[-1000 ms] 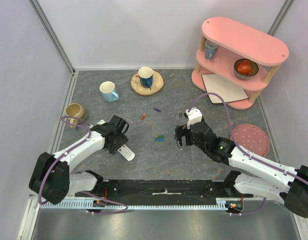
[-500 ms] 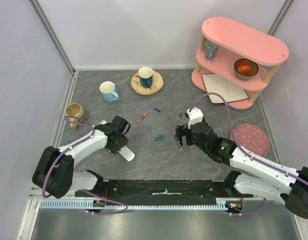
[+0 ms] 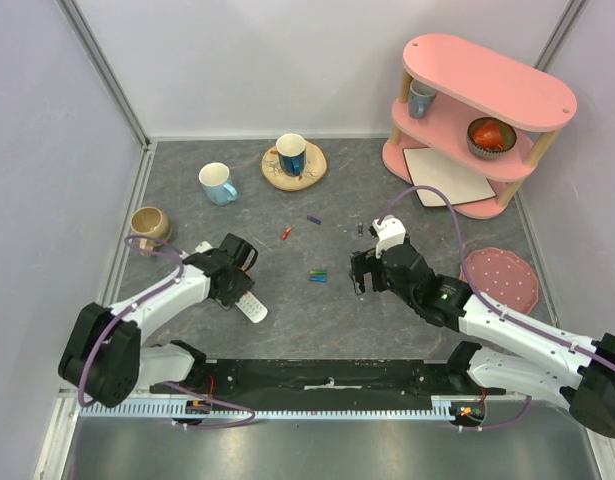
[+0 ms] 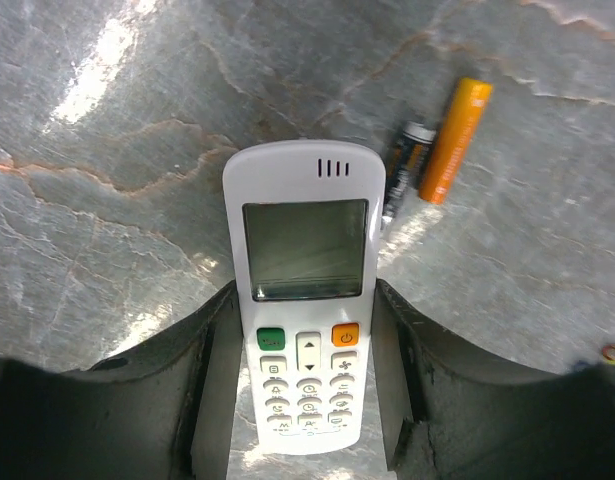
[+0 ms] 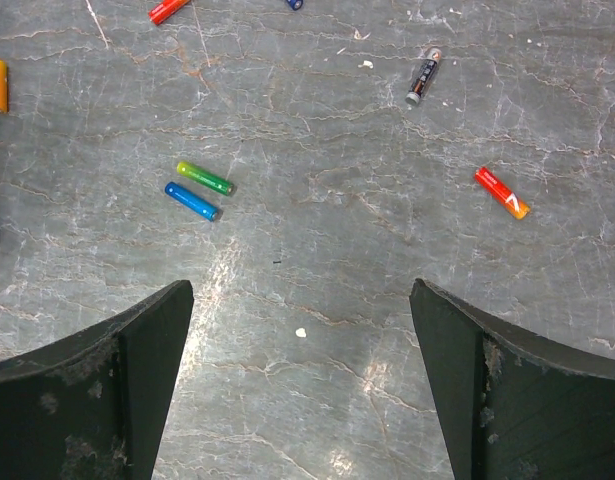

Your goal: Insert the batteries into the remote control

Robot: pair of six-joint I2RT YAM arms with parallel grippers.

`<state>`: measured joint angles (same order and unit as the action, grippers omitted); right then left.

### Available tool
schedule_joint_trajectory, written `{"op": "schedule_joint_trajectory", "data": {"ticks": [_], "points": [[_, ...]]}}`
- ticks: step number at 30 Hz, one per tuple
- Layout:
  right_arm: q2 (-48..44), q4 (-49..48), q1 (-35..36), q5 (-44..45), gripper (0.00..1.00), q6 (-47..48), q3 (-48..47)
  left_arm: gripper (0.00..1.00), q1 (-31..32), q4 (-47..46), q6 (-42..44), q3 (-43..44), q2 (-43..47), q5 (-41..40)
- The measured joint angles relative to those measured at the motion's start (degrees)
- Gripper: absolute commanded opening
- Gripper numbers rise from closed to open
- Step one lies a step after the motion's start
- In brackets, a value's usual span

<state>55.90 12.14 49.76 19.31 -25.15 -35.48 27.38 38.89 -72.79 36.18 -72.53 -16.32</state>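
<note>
The white remote control (image 4: pixel 307 300) lies face up on the table, screen and buttons showing. My left gripper (image 4: pixel 305 290) has one finger against each long side of it, shut on it. In the top view the remote control (image 3: pixel 252 306) pokes out just right of the left gripper (image 3: pixel 237 290). An orange battery (image 4: pixel 454 140) and a dark battery (image 4: pixel 407 165) lie just beside its far end. My right gripper (image 5: pixel 299 290) hovers open over bare table, short of a green battery (image 5: pixel 205 177), a blue one (image 5: pixel 191 200), a dark one (image 5: pixel 424 75) and a red-orange one (image 5: pixel 502 193).
A tan mug (image 3: pixel 149 224) stands behind the left arm. A white-blue mug (image 3: pixel 217 183) and a cup on a wooden coaster (image 3: pixel 293 158) sit at the back. A pink three-tier shelf (image 3: pixel 474 120) and a pink plate (image 3: pixel 502 278) are on the right.
The left gripper's fingers have come in from wide apart onto the remote's sides, and the left wrist has shifted slightly. The right arm has stayed put.
</note>
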Motion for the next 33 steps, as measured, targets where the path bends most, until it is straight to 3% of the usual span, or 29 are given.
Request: {"op": "schedule_joint_trajectory", "data": {"ticks": [1, 8, 11, 16, 24, 28, 33], "points": [[0.0, 0.0, 0.0, 0.0, 0.98, 0.0, 0.0, 0.02, 0.0, 0.1, 0.2, 0.0, 1.0, 0.1], [-0.6, 1.7, 0.0, -1.5, 0.98, -0.9, -1.2, 0.02, 0.0, -2.1, 6.0, 0.9, 13.8, 4.3], [-0.9, 1.2, 0.0, -4.5, 0.98, -2.5, -2.8, 0.02, 0.0, -9.3, 10.3, 0.5, 20.1, 9.8], [-1.9, -4.4, -0.1, -14.1, 0.98, -7.1, -3.6, 0.02, 0.0, -29.4, 15.8, -4.2, 28.4, 21.9], [-5.4, -25.6, -3.1, -30.0, 0.98, -20.8, 1.2, 0.02, 0.1, -62.6, 16.0, -8.1, 21.6, 40.0], [-5.0, -33.8, -4.4, -33.6, 0.98, -26.6, 4.2, 0.02, 0.2, -77.2, 13.0, -11.1, 18.5, 44.2], [-2.2, -41.7, -4.5, -36.7, 0.98, -31.2, 5.7, 0.02, 0.9, -87.4, 11.4, -11.2, 16.7, 46.9]]}}
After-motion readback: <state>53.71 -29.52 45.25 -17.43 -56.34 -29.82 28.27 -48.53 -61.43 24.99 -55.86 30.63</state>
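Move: The left gripper already holds the remote by its sides, near its middle and low over the table. The open, empty right gripper is some 30 cm to its right, 4 cm farther out and 12 cm higher. The black battery lies about 6 cm ahead of the left hand, the orange one 8 cm ahead; the green one is 7 cm ahead and 20 cm right. From the right hand, the remote is 30 cm left, 4 cm back and 12 cm below. Keep the left fingers' hold on the remote and swing it up about 28 cm and 16 cm to the right, turning the wrist from fingers-down to nearly level, pointing right and forward at the right gripper. Meanwhile raise the open right gripper roughly 14 cm, taking it left and slightly back towards the remote, rolling it until its fingers point left and forward, about level. ##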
